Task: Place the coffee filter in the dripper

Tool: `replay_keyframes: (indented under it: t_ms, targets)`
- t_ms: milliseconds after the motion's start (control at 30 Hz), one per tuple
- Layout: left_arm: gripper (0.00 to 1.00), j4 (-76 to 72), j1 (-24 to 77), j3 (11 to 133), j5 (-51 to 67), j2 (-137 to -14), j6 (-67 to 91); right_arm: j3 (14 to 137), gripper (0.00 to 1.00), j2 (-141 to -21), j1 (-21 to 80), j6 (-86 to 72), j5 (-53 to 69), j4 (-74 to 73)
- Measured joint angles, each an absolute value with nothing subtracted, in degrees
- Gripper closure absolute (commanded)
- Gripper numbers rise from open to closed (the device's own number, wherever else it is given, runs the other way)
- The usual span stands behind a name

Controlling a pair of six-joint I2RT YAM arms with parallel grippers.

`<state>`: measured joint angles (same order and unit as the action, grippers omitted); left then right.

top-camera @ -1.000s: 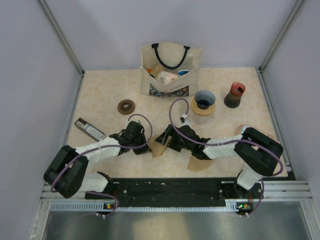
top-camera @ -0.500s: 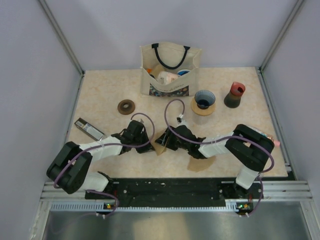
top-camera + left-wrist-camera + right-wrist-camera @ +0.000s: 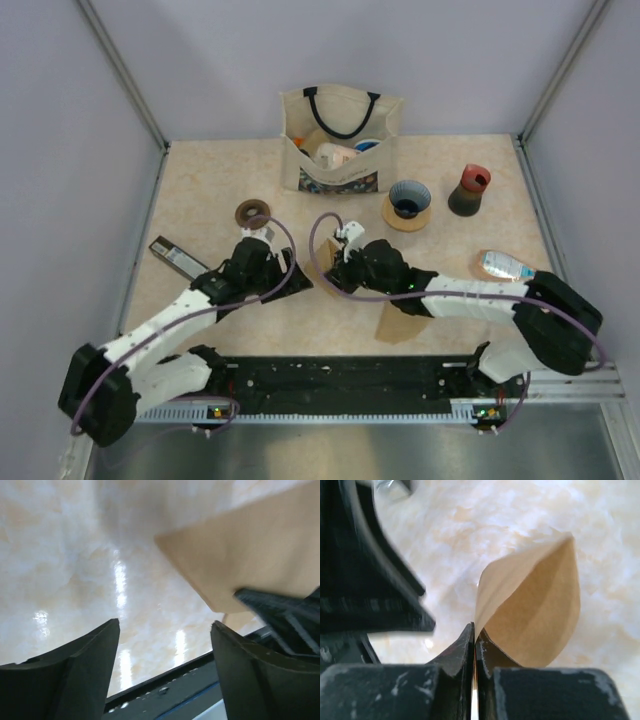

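Note:
The coffee filter (image 3: 535,605), thin tan paper, bulges open into a cone shape. My right gripper (image 3: 474,627) is shut on its edge. Seen from above, that gripper (image 3: 332,276) hangs over the middle of the table. My left gripper (image 3: 166,623) is open and empty, with the filter (image 3: 250,545) just beyond its fingers, up and to the right. From above, the left gripper (image 3: 294,280) is close to the left of the right one. The blue dripper (image 3: 408,203) on its tan ring stands behind and to the right, with its cone empty.
A cloth bag (image 3: 340,140) with items stands at the back centre. A dark grinder (image 3: 468,190) with a red top is right of the dripper. A brown ring (image 3: 253,213) and a flat black object (image 3: 178,258) lie left. Another tan paper (image 3: 400,322) and a plastic bottle (image 3: 505,265) lie near my right arm.
My left gripper opened, let go of the filter and rose. My right gripper closed on the filter's edge and moved slightly toward the back.

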<state>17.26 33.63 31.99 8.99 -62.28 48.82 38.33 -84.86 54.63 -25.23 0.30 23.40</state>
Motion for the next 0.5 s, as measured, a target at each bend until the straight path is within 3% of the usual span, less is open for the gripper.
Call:
replay_keyframes:
  t_ms: [33, 233, 367, 500]
  targets:
    - [0.01, 19.6, 33.6, 33.2, 8.0, -58.8, 48.3, 38.3, 1.0, -82.0, 54.6, -18.2, 2.5, 21.0]
    - [0.01, 27.8, 33.4, 41.6, 3.1, -46.4, 46.3, 38.3, 1.0, -67.9, 54.7, 23.0, 15.2, -0.8]
    - [0.01, 30.2, 33.0, 45.4, 3.3, -45.7, 45.0, 38.9, 1.0, -60.0, 54.8, 42.6, 20.3, -14.0]
    - [0.01, 29.6, 32.9, 46.8, 11.2, -48.8, 42.1, 43.7, 1.0, -58.0, 54.8, 56.2, 25.3, -24.0]
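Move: The right hand already pinches the coffee filter; the dripper it is meant for stands about 18 cm ahead and 18 cm to its right, near its height. The spare filter lies some 12 cm back, 16 cm right and 9 cm below; the red-black grinder stands about 15 cm right of the dripper and 2 cm farther out. From the left hand the dripper is about 20 cm ahead, 25 cm right and slightly higher. Keeping its filter pinched, the right hand swings back-right about 11 cm, turning counter-clockwise; the left rises 13, opening. ##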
